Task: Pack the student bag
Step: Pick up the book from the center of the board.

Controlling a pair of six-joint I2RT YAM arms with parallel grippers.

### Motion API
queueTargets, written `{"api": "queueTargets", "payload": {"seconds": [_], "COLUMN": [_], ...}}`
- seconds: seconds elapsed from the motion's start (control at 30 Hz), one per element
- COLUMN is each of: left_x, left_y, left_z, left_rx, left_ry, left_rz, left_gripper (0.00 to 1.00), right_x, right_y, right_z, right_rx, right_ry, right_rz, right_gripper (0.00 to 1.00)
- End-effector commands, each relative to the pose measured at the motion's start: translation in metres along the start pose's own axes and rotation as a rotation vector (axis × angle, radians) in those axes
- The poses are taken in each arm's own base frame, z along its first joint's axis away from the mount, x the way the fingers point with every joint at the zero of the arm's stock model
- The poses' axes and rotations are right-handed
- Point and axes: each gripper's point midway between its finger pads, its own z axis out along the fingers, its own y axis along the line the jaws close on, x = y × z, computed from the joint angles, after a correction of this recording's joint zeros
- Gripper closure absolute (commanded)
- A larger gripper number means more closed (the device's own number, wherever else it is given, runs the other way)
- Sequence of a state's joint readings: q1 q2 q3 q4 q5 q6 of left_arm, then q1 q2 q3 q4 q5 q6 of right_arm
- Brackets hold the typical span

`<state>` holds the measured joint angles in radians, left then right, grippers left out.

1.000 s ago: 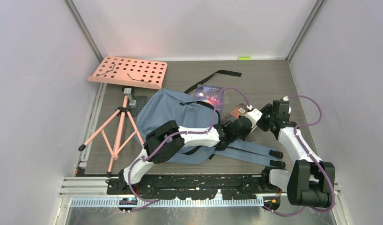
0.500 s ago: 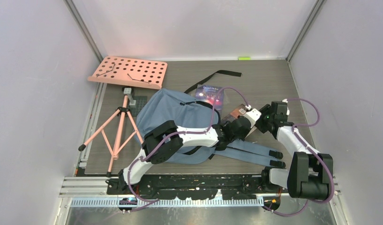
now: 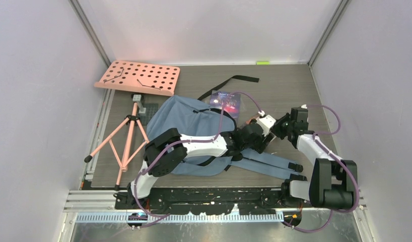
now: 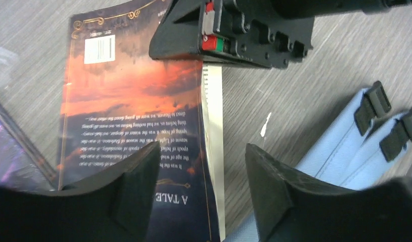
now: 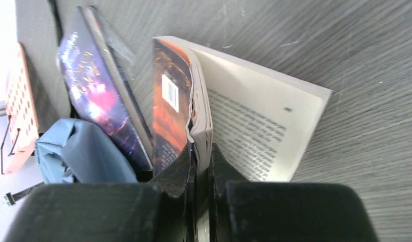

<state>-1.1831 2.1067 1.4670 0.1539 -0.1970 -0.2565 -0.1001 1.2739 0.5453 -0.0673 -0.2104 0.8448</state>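
The student bag (image 3: 186, 118), blue-grey, lies flat mid-table with its padded shoulder straps (image 3: 267, 164) stretched toward the right. My left arm reaches across it. A paperback with an orange and dark cover (image 4: 128, 111) lies on the table right of the bag. My left gripper (image 4: 200, 156) hovers open over the paperback's page edge, touching nothing. My right gripper (image 5: 202, 151) is shut on the paperback's (image 5: 171, 96) cover and a few pages, lifting them off the open text page (image 5: 254, 126). In the top view both grippers, left (image 3: 255, 132) and right (image 3: 272, 127), meet over the book.
A purple hardcover book (image 3: 226, 100) lies just behind the bag, next to the paperback. A pink perforated music stand tray (image 3: 138, 78) and its tripod (image 3: 124, 138) stand at the left. A black strap (image 3: 234, 80) trails toward the back wall.
My left gripper has opened and let go of the paperback. My right gripper moved left and closed on the book's edge.
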Motion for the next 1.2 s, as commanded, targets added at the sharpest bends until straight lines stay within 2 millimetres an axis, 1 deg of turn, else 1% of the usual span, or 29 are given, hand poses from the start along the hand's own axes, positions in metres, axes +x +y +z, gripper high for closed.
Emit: {"api": "queueTargets", "payload": {"seconds": [0.0, 0.03, 0.07, 0.1, 0.13, 0.17, 0.23, 0.3, 0.33, 0.37, 0.4, 0.43, 0.47, 0.5, 0.53, 0.57, 0.6, 0.63, 0.67, 0.7, 0.73, 0.77, 0.87, 0.93, 1.0, 1.03, 1.1, 1.17], "left_x": [-0.064, -0.066, -0.068, -0.072, -0.072, -0.076, -0.08, -0.088, -0.093, -0.097, -0.099, -0.102, -0.108, -0.108, -0.109, -0.109, -0.11, -0.11, -0.11, -0.111, -0.11, -0.108, -0.104, -0.105, -0.108, -0.109, -0.112, -0.113], "left_y": [-0.002, 0.004, 0.012, 0.017, 0.022, 0.027, 0.036, 0.038, 0.046, 0.045, 0.049, 0.053, 0.055, 0.058, 0.061, 0.063, 0.065, 0.065, 0.065, 0.065, 0.062, 0.06, 0.054, 0.053, 0.053, 0.053, 0.053, 0.053], "left_z": [-0.048, -0.057, -0.066, -0.077, -0.086, -0.097, -0.118, -0.139, -0.149, -0.16, -0.169, -0.179, -0.193, -0.201, -0.209, -0.217, -0.223, -0.229, -0.234, -0.238, -0.24, -0.241, -0.241, -0.239, -0.237, -0.237, -0.237, -0.236], "left_rx": [0.019, 0.002, -0.009, -0.005, 0.006, 0.024, 0.064, 0.14, 0.165, 0.213, 0.239, 0.258, 0.276, 0.287, 0.296, 0.308, 0.323, 0.34, 0.358, 0.379, 0.401, 0.419, 0.466, 0.483, 0.491, 0.493, 0.497, 0.506], "left_ry": [-0.079, -0.056, -0.033, -0.024, -0.008, -0.003, 0.003, 0.0, -0.004, -0.003, -0.005, -0.013, -0.03, -0.037, -0.049, -0.059, -0.073, -0.084, -0.087, -0.093, -0.088, -0.082, -0.071, -0.083, -0.102, -0.107, -0.118, -0.123], "left_rz": [0.008, 0.008, 0.003, -0.005, -0.019, -0.04, -0.09, -0.148, -0.19, -0.229, -0.27, -0.304, -0.332, -0.347, -0.36, -0.372, -0.382, -0.39, -0.404, -0.414, -0.423, -0.43, -0.448, -0.468, -0.483, -0.488, -0.491, -0.497], "left_gripper": [0.23, 0.17, 0.13, 0.09, 0.06, 0.05, 0.03, 0.01, 0.01, 0.01, 0.01, 0.01, 0.0, 0.0, 0.0, 0.0, 0.0, 0.0, 0.0, 0.0, 0.0, 0.0, 0.0, 0.0, 0.0, 0.0, 0.0, 0.0], "right_x": [-0.05, -0.054, -0.062, -0.068, -0.07, -0.074, -0.075, -0.075, -0.075, -0.072, -0.07, -0.064, -0.061, -0.056, -0.048, -0.047, -0.038, -0.036, -0.027, -0.024, -0.017, -0.014, -0.002, 0.005, 0.013, 0.015, 0.03, 0.037], "right_y": [0.046, 0.053, 0.065, 0.079, 0.086, 0.101, 0.122, 0.139, 0.145, 0.156, 0.162, 0.176, 0.182, 0.194, 0.201, 0.209, 0.214, 0.22, 0.225, 0.23, 0.234, 0.238, 0.251, 0.257, 0.261, 0.263, 0.268, 0.271], "right_z": [-0.037, -0.05, -0.061, -0.077, -0.085, -0.101, -0.122, -0.14, -0.146, -0.156, -0.162, -0.174, -0.18, -0.192, -0.201, -0.212, -0.221, -0.23, -0.24, -0.249, -0.258, -0.266, -0.293, -0.305, -0.314, -0.314, -0.32, -0.323], "right_rx": [-0.121, -0.139, -0.168, -0.204, -0.224, -0.27, -0.34, -0.398, -0.419, -0.462, -0.491, -0.557, -0.589, -0.646, -0.694, -0.731, -0.777, -0.811, -0.861, -0.894, -0.938, -0.967, -1.077, -1.124, -1.158, -1.164, -1.204, -1.224], "right_ry": [-0.22, -0.245, -0.272, -0.299, -0.31, -0.327, -0.334, -0.335, -0.336, -0.323, -0.316, -0.29, -0.277, -0.254, -0.222, -0.218, -0.185, -0.178, -0.142, -0.134, -0.104, -0.101, -0.09, -0.085, -0.06, -0.051, -0.007, 0.008], "right_rz": [-0.076, -0.113, -0.136, -0.176, -0.196, -0.243, -0.304, -0.353, -0.374, -0.401, -0.421, -0.451, -0.466, -0.49, -0.512, -0.531, -0.555, -0.575, -0.599, -0.617, -0.631, -0.642, -0.678, -0.701, -0.723, -0.726, -0.749, -0.763], "right_gripper": [0.99, 0.99, 0.99, 0.99, 0.99, 0.99, 0.99, 0.99, 0.99, 0.99, 0.99, 0.99, 0.99, 0.99, 0.99, 0.99, 0.99, 0.99, 0.99, 0.99, 0.99, 0.99, 0.99, 0.99, 0.99, 0.99, 0.99, 0.99]}}
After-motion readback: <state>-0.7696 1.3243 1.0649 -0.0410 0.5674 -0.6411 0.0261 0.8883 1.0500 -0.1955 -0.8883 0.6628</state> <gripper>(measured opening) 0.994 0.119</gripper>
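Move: The right fingers already pinch the forward-right edge of the book; its middle is roughly 9 cm left and 2 cm back of them, 3 cm lower. The bag's middle is some 37 cm left and 5 cm back of that hand. From the left hand, the book's middle is about 5 cm ahead, 2 cm left and 5 cm down; the purple book is 15 cm ahead and 16 cm left, the bag straps 9 cm back, straight behind. Keeping its pinch on the book's edge, the right hand lifts it about 30 cm, then swings it left and somewhat back as well, tipping the fingers up some 50 degrees and turning counter-clockwise. The left hand opens fully, rises and sweeps left, some 18 cm each way, eases slightly back and stops open beside the spine. ##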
